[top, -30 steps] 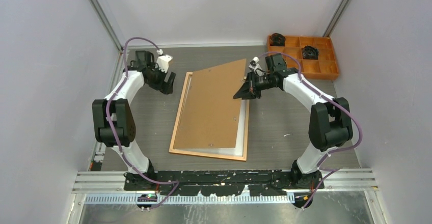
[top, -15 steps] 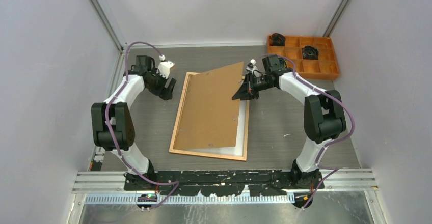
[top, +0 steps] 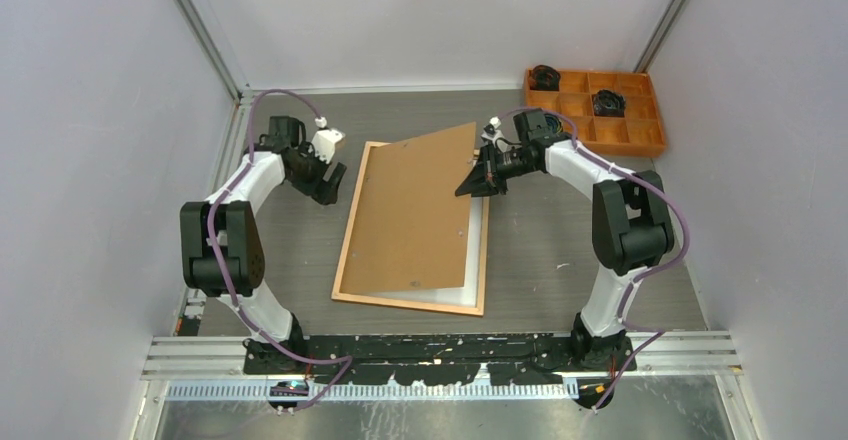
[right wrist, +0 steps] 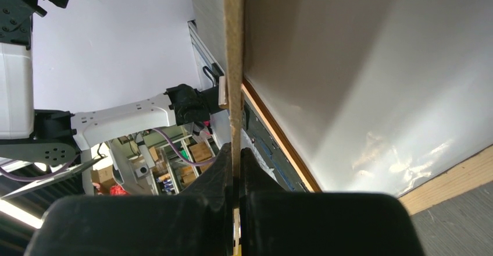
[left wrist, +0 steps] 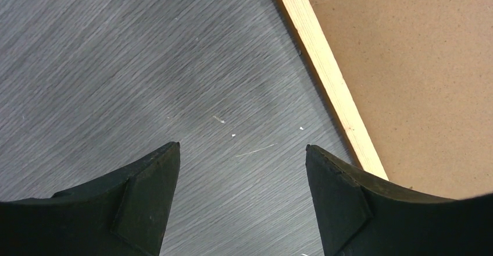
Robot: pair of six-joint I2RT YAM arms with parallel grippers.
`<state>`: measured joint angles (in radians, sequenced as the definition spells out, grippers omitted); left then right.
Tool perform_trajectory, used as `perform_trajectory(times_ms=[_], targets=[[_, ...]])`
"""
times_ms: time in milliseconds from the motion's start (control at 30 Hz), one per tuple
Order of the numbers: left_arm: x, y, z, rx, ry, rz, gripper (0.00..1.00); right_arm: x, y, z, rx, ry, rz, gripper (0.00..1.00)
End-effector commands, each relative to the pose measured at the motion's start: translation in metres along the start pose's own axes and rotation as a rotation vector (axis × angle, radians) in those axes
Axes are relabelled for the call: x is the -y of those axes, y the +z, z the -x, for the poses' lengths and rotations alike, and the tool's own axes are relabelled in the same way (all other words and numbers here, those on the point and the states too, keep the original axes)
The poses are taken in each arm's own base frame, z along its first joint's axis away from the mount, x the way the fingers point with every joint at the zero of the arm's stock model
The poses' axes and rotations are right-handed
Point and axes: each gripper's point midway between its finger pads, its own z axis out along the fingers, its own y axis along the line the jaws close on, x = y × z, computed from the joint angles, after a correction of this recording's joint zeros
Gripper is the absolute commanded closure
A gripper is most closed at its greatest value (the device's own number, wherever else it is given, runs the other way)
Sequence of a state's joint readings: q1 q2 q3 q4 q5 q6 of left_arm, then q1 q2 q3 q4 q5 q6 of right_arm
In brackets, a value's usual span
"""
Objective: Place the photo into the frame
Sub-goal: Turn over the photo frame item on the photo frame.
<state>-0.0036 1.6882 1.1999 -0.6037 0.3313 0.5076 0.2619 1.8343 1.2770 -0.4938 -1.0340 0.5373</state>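
Observation:
The orange-brown frame (top: 345, 260) lies flat mid-table. A white sheet (top: 440, 295) lies inside it; no printed side shows, so I cannot tell whether it is the photo. A plain brown backing board (top: 415, 210) leans over the frame, its right edge raised. My right gripper (top: 472, 184) is shut on that raised edge; in the right wrist view the gripper (right wrist: 235, 163) pinches the board's thin edge (right wrist: 234, 46) above the white sheet (right wrist: 360, 64). My left gripper (top: 325, 182) hangs open over bare table, left of the frame's pale rail (left wrist: 325, 75); nothing is between its fingers (left wrist: 242, 146).
An orange compartment tray (top: 645, 110) holding dark coiled items stands at the back right. White walls close in on both sides. The grey tabletop (top: 560, 240) lies all around the frame, with the arm bases along the near edge.
My left gripper has come nearer along the frame's left rail. The board has shifted left, covering the gap at that rail, still held by the right gripper.

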Motion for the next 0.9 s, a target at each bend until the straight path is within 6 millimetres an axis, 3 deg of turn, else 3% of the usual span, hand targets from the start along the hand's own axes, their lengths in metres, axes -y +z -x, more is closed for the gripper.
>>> perform_trajectory(times_ms=[0, 500, 667, 733, 867], targets=[[-0.002, -0.012, 0.008, 0.035, 0.042, 0.027, 0.2, -0.023, -0.006, 0.009, -0.002, -0.081, 0.077, 0.99], [0.001, -0.011, -0.002, 0.011, 0.065, 0.02, 0.2, -0.012, -0.001, 0.012, 0.014, -0.064, 0.044, 0.99], [0.001, -0.012, -0.001, 0.013, 0.07, 0.025, 0.2, -0.008, 0.005, 0.011, 0.021, -0.066, 0.0, 0.84], [0.001, -0.013, -0.001, 0.014, 0.071, 0.027, 0.19, -0.003, 0.006, 0.012, 0.031, -0.06, -0.028, 0.7], [0.001, -0.014, -0.003, 0.007, 0.079, 0.029, 0.19, 0.002, 0.005, 0.014, 0.063, -0.069, -0.083, 0.52]])
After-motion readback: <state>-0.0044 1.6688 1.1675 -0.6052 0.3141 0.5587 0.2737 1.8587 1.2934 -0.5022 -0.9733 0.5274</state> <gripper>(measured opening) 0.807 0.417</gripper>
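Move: My right hand grips the right edge of the raised backing board, near its far end. The board's middle lies about 11 cm to my left, 4 cm back and 7 cm below; the photo frame's middle is some 11 cm left, 8 cm back and 13 cm below. The wooden tray stands about 18 cm ahead and 30 cm right, well below. From my left hand the frame's middle is roughly 19 cm right, 8 cm back and 7 cm lower. I keep my right hand almost still with the board's edge pinched over the photo frame, then part the fingers to a bit under half open, ending the pinch while they still straddle the edge, and sink about 1 cm towards the frame. My left hand, still wide open beside the frame's left rail, eases back barely 1 cm. ##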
